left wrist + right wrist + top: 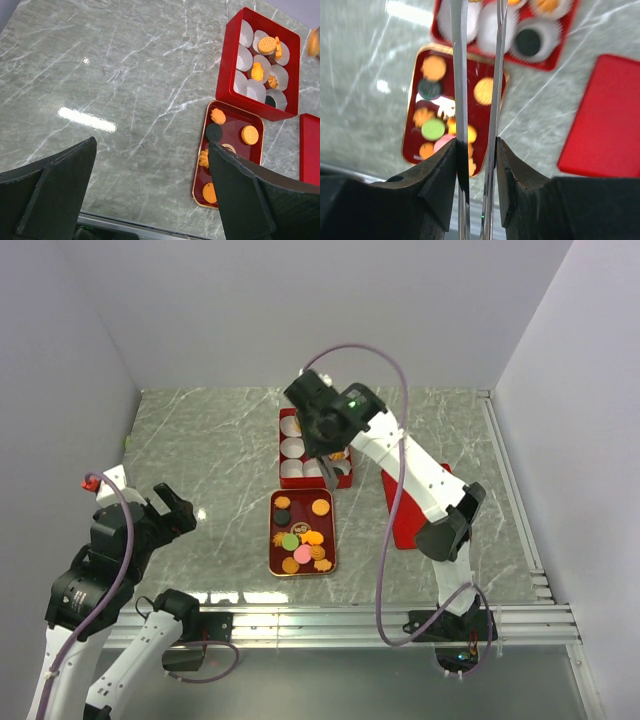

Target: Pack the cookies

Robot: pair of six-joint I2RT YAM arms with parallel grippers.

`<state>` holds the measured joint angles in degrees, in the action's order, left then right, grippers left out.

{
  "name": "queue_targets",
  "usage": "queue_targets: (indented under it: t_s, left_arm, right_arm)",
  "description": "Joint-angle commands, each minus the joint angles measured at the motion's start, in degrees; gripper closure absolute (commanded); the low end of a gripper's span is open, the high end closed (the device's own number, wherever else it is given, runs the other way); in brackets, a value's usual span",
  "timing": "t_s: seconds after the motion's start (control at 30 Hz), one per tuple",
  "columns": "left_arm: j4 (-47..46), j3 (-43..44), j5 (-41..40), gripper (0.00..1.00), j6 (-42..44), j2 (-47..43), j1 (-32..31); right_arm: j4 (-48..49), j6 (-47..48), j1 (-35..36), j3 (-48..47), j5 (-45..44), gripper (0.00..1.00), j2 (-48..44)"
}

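Several cookies, mostly orange with a green, a pink and a dark one, lie on a small red tray. The left wrist view shows a few more cookies in the white paper cups of the red box. My right gripper hangs over that box, shut on metal tongs. The tong blades run up from the right gripper toward the box, and their tips are cut off. A dark cookie sits in one cup. My left gripper is open and empty, left of the tray.
A flat red lid lies right of the tray, under the right arm, and shows at the right wrist view's edge as the lid. The box stands just behind the tray. Grey marble table stretches to the left; walls close in on both sides.
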<state>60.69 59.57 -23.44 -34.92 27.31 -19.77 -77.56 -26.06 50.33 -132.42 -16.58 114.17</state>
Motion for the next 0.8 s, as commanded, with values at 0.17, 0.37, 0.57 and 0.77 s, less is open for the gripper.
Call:
queue_targets:
  t_s: [0.17,0.37,0.57,0.77]
  left_arm:
    - [-1.45,0.19,0.15,0.01,1.08,1.78,-0.27]
    - [-1.45,0.11,0.33,0.01,1.34,2.4,-0.36]
    - [-1.45,-0.07,-0.38,0.01,0.9,2.13,-0.71]
    - [-1.27,0.02,-0.64,0.01,0.73,2.48,-0.71]
  right_arm:
    - [5.9,2.6,-5.31,-7.52,5.05,0.64,3.52]
    - [12.95,1.28,-9.97,-7.05,11.47,0.65,5.53]
    - [16.73,1.1,-12.36,-8.73,16.13,0.64,9.57]
    - [19.37,1.72,-13.06,-8.91,17.81,0.64,13.09]
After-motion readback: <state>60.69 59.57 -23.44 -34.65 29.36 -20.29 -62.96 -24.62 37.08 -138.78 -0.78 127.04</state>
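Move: My right hand holds the tongs with a cookie at their forward tips. The empty cup in the box's far-left corner lies about 20 cm ahead of this hand, 8 cm to its left and some 23 cm below. The round cookie's cup is about 6 cm to the right of that cup, and the empty middle-left cup about 6 cm nearer me. The tray's middle is 7 cm back from my right hand and 5 cm left. From my left hand the far-left cup is some 33 cm ahead and 19 cm right, well below. Keeping my grip on the tongs and the cookie pinched in them, I carry them forward over the box towards its far-left cup, about 11 cm. My right hand first rises a couple of centimetres, then sinks about 6 cm as it goes on out, rolling some 15 degrees so its left side lifts. ##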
